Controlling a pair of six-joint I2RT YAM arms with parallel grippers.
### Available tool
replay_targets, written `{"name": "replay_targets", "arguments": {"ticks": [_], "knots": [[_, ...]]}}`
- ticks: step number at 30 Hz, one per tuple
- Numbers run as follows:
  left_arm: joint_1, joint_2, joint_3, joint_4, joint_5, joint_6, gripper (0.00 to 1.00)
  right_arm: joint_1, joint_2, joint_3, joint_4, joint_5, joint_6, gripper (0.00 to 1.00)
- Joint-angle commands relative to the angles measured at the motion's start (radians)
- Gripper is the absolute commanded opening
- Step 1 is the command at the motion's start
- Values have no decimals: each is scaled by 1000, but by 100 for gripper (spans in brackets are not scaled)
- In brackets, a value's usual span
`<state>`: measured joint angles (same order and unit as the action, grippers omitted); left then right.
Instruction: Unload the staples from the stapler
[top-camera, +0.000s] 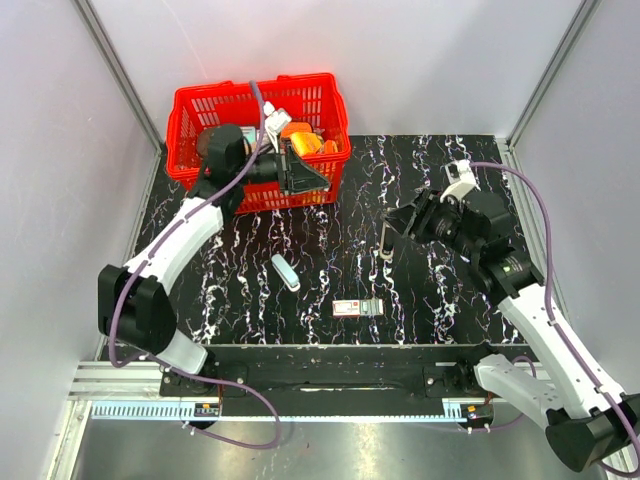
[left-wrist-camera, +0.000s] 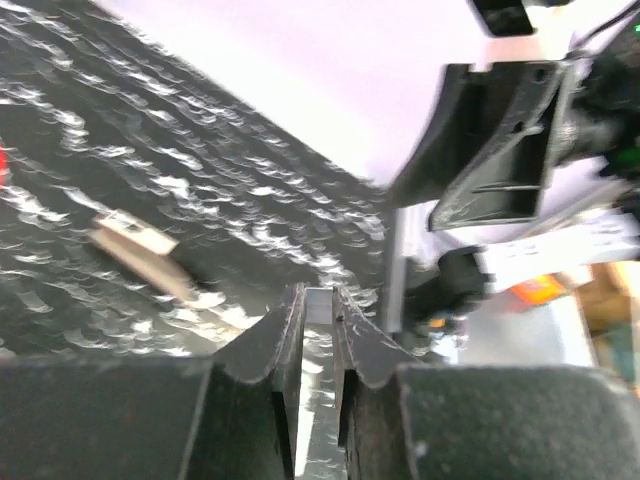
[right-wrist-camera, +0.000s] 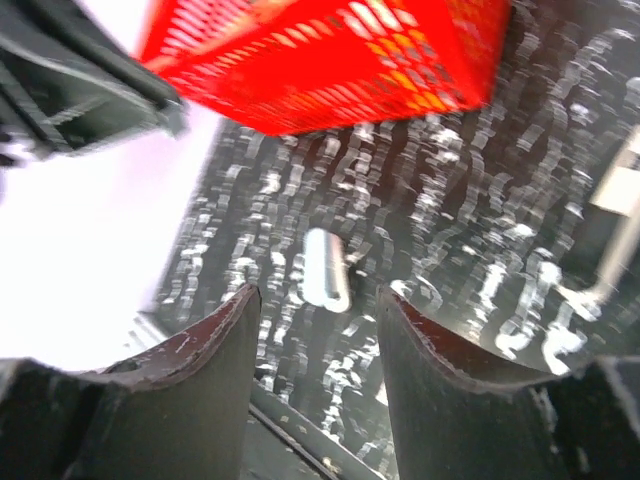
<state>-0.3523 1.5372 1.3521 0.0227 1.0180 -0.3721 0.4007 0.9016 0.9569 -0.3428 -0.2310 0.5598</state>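
Observation:
The stapler (top-camera: 385, 240), a slim black bar with a silvery channel, lies on the black marbled table just left of my right gripper (top-camera: 402, 226). It shows blurred in the left wrist view (left-wrist-camera: 135, 245) and at the right edge of the right wrist view (right-wrist-camera: 622, 185). My right gripper (right-wrist-camera: 315, 310) is open and empty, well above the table. My left gripper (top-camera: 312, 180) hovers at the front rim of the red basket (top-camera: 200, 110). Its jaws (left-wrist-camera: 318, 300) are nearly closed on a thin silvery strip (left-wrist-camera: 318, 308), apparently staples.
A pale blue-and-white oblong (top-camera: 285, 272) lies mid-table and shows between my right jaws, farther off (right-wrist-camera: 328, 268). A small red-green-white box (top-camera: 358, 307) lies near the front edge. The basket (right-wrist-camera: 330, 60) holds several items. Grey walls enclose the table.

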Motion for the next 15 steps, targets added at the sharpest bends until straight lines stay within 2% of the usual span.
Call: {"name": "replay_targets", "arguments": {"ticks": [1,4,6,15], "knots": [[3,27,-160,912,162,-875,5,-3,23,0,332,-260,118,56],[3,93,-180,1251,108,-1221,7,-5,54,-10,496,-346,196,56],[0,127,-180,1345,82,-1336,7,-3,71,-15,582,-382,239,56],[-60,43,-257,1122,2,-1151,8,6,143,-7,712,-416,310,55]]}}
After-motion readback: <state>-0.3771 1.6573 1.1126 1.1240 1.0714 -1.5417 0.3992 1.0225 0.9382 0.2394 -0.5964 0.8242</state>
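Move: Pinched in the left fingertips high over the table, the staples lie about 12 cm to the left of the open right gripper, 6 cm ahead and some 3 cm above it. From the left hand, that right gripper is 12 cm to the right, 6 cm back and 3 cm lower. On the table about 28 cm below the right hand, the stapler lies 8 cm straight ahead, and the staple pack 9 cm back and 7 cm left. Climbing about 9 cm and swinging some 6 cm left, the right hand closes in on the left fingertips, jaws still open, its wrist turning about 30 degrees so the fingers swing left and lift. The left hand keeps its pinch on the staples, rises roughly 4 cm and draws back about as far, rolling and tipping its fingers upward towards the right gripper. ##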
